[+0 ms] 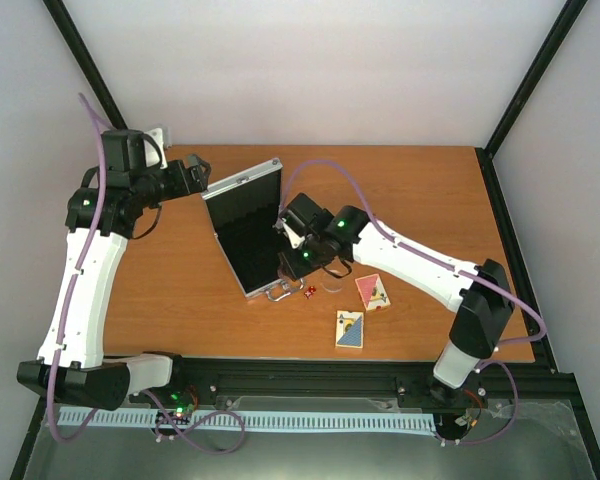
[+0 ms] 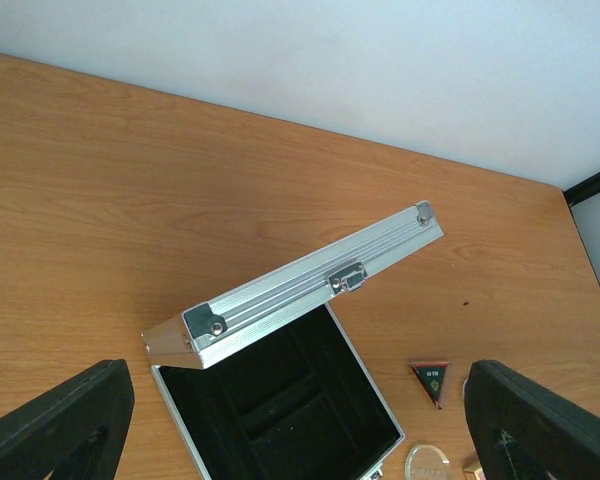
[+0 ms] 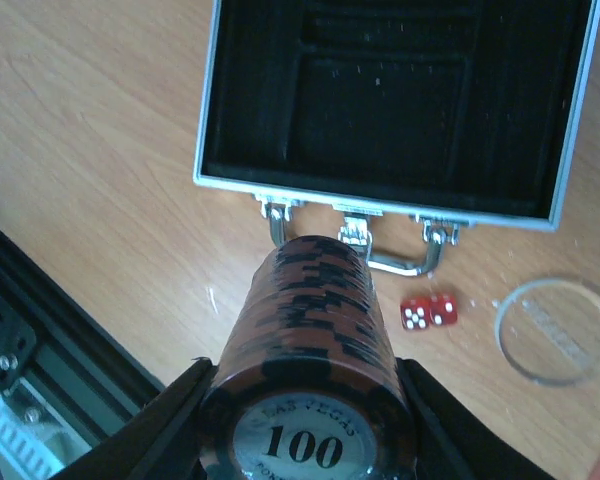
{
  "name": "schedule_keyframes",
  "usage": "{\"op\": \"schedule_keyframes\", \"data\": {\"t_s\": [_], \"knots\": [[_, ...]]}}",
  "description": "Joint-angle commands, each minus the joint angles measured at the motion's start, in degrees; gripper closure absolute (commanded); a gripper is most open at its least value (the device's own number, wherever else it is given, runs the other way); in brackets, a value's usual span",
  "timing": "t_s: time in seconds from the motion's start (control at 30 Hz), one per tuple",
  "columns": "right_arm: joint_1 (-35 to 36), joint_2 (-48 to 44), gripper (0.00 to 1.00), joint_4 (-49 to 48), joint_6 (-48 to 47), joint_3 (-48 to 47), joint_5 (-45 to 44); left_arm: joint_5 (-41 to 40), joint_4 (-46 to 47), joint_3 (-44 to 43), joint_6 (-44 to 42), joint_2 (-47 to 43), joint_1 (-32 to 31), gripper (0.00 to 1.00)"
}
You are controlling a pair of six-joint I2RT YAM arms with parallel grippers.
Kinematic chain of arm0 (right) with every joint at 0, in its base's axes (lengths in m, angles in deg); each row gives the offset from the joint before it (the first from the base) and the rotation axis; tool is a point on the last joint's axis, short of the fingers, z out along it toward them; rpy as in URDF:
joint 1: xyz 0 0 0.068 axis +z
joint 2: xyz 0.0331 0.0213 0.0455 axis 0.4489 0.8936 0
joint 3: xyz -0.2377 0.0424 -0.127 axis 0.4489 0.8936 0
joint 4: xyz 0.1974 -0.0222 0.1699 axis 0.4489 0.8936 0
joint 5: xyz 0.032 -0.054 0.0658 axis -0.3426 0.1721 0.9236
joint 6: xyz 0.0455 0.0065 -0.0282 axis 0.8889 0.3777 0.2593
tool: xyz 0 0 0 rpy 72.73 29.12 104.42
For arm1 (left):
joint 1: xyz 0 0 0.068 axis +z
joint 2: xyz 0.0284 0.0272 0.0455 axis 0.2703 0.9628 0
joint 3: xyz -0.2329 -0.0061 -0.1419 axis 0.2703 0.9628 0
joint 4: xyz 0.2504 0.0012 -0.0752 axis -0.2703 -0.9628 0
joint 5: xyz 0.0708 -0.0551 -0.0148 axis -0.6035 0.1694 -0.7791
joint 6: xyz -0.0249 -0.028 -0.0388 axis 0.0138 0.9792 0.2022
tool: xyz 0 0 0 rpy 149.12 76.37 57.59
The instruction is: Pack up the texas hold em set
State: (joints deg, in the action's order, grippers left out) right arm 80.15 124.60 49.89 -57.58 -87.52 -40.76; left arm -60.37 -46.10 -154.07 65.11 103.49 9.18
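Observation:
The silver aluminium case (image 1: 242, 240) lies open, its lid (image 2: 310, 285) raised and its black lining (image 3: 390, 100) bare. My right gripper (image 3: 305, 430) is shut on a dark chip stack (image 3: 315, 340), held above the table just in front of the case handle (image 3: 380, 258). Two red dice (image 3: 428, 311) and the clear disc (image 3: 557, 330) lie to the right of the stack. The red card pack (image 1: 372, 291) and the blue-yellow pack (image 1: 349, 329) rest on the table further right. My left gripper (image 2: 300, 430) is open behind the lid and touches nothing.
The wooden table (image 1: 420, 200) ends in a black frame rail (image 1: 310, 375) at the near edge. A black post (image 1: 525, 95) rises at the back right. White walls enclose the table at the back.

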Motion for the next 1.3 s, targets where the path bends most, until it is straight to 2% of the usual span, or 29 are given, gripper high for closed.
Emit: {"op": "schedule_keyframes", "data": {"t_s": [0.0, 0.3, 0.47, 0.67, 1.0, 1.27], "knots": [[0.9, 2.3, 0.93, -10.6, 2.7, -2.4, -0.8, 1.0, 0.2, 0.3, -0.4, -1.4, -0.1, 0.06], [2.5, 9.2, 0.95, -36.0, 2.8, -0.4, -10.0, 0.4, 0.6, 3.2, -1.4, -3.0, -0.1, 0.06], [3.1, 15.2, 0.95, -43.2, 3.0, -2.1, -11.7, 0.3, 0.5, 2.9, -2.1, -3.6, -0.1, 0.06], [4.8, 21.1, 0.96, -47.4, 3.9, -4.1, -13.4, -0.5, 0.5, 2.7, -3.2, -4.4, -0.1, 0.06], [5.8, 22.9, 0.96, -52.2, 5.4, -3.9, -17.9, 0.4, 1.0, 5.2, -3.1, -6.4, -0.1, 0.06], [6.4, 27.8, 0.96, -55.1, 5.0, -6.1, -20.4, 0.4, 1.2, 7.2, -3.4, -7.5, -0.1, 0.06]]}}
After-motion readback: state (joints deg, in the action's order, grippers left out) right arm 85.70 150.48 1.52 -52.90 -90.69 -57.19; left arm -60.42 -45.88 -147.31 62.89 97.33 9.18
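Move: The case tray that the held chip stack is going to has its middle about 10 cm ahead of the right hand, 6 cm left and some 14 cm below. Its raised lid stands behind it, about 18 cm ahead and 11 cm left. The red dice lie 2 cm ahead and 4 cm right, the clear disc 4 cm ahead and 9 cm right, both about 16 cm down. From the left hand the tray is some 12 cm right, 2 cm back and 32 cm below. Still pinching the stack of 100 chips, the right hand carries it about 15 cm left and 10 cm forward, over the handle side to the tray's far left corner by the hinge. It sinks roughly 8 cm late on, then rises a little, its fingers tilting some 30 degrees out towards forward-left, tipping the stack towards lying flat. The open left hand drifts back about 3 cm. ##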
